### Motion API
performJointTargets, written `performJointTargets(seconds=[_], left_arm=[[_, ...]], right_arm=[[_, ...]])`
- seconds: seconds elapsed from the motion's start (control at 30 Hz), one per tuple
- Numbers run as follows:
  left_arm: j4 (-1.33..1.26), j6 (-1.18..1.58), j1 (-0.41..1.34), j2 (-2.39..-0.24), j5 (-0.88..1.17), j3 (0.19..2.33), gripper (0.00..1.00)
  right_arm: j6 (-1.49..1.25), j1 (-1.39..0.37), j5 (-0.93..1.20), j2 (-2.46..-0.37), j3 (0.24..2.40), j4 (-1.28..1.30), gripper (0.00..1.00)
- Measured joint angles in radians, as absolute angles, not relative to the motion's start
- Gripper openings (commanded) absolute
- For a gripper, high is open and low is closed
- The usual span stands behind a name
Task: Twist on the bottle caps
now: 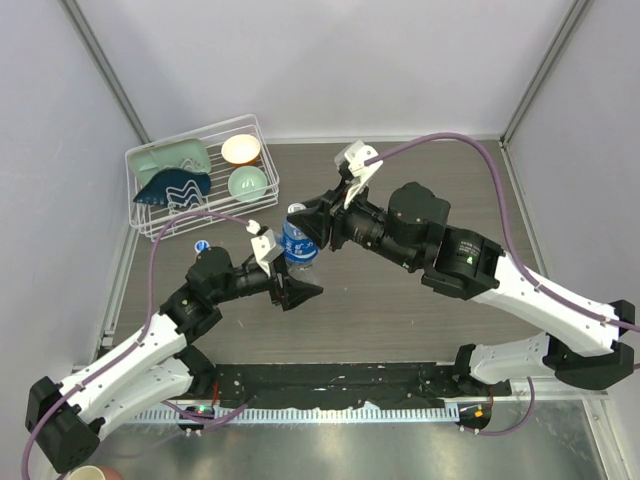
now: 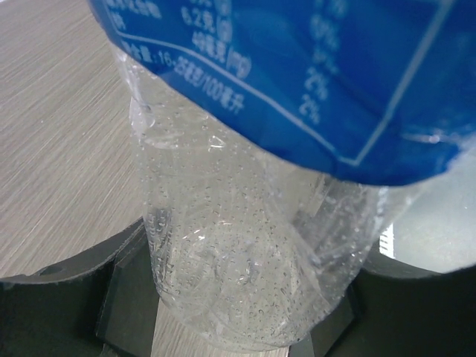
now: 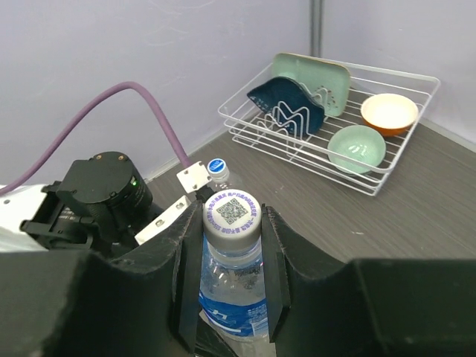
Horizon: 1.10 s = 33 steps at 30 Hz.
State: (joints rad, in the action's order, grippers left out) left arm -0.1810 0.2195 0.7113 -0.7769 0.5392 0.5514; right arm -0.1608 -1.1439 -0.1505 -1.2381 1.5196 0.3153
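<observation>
A clear bottle with a blue label [image 1: 297, 246] is held upright in the air above the table's middle. Its white cap [image 3: 232, 214], printed with a square code, sits on the neck, and my right gripper [image 3: 232, 223] is shut on that cap from the side. My left gripper [image 2: 245, 305] is shut on the bottle's wet lower body [image 2: 238, 253], with a dark finger [image 2: 123, 297] on each side; in the top view this gripper [image 1: 299, 288] is just below the bottle. A second bottle [image 3: 223, 178], with a blue-topped cap [image 3: 216, 168] on it, stands behind the left arm [image 1: 203, 247].
A white wire rack [image 1: 195, 135] at the back left holds a cream bowl [image 1: 241, 150], a green bowl [image 1: 247, 183], a green dish [image 1: 165, 157] and a blue dish [image 1: 172, 186]. Purple cables loop over both arms. Grey walls enclose the table on three sides.
</observation>
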Motion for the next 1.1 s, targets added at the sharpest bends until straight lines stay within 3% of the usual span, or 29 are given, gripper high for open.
performJointTargets(seconds=[0.47, 0.77, 0.93, 1.1], left_arm=[[-0.165, 0.200, 0.703, -0.787, 0.457, 0.552, 0.00], [-0.168, 0.181, 0.700, -0.788, 0.429, 0.551, 0.00], [-0.220, 0.174, 0.691, -0.784, 0.412, 0.557, 0.00], [-0.251, 0.171, 0.690, -0.783, 0.416, 0.557, 0.00]], right_arm=[[-0.223, -1.271, -0.542, -1.334, 1.631, 0.413, 0.05], [-0.228, -1.300, -0.617, -1.342, 1.643, 0.417, 0.45], [-0.225, -1.314, -0.590, -1.306, 1.601, 0.454, 0.57], [-0.221, -1.314, -0.559, -1.282, 1.587, 0.452, 0.60]])
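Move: The right hand's fingers are already shut on the white cap, which sits on the neck of the blue-label bottle; that bottle's middle hangs some 9 cm below and 2 cm back. The blue-capped bottle stands about 25 cm left, 10 cm ahead and 28 cm lower; the dish rack lies roughly 26 cm left, 39 cm ahead and 34 cm below. The left hand grips the labelled bottle low down, the cap about 15 cm above and 3 cm ahead of it. Clockwise, the right hand turns the pinched cap by nearly 20 degrees while both hands drift forward together and the left, still gripping the bottle, turns slightly the other way. Then the right fingers open, let go of the cap, and the hand backs off about 2 cm, sinking a little, as the left lifts the bottle some 2 cm. ##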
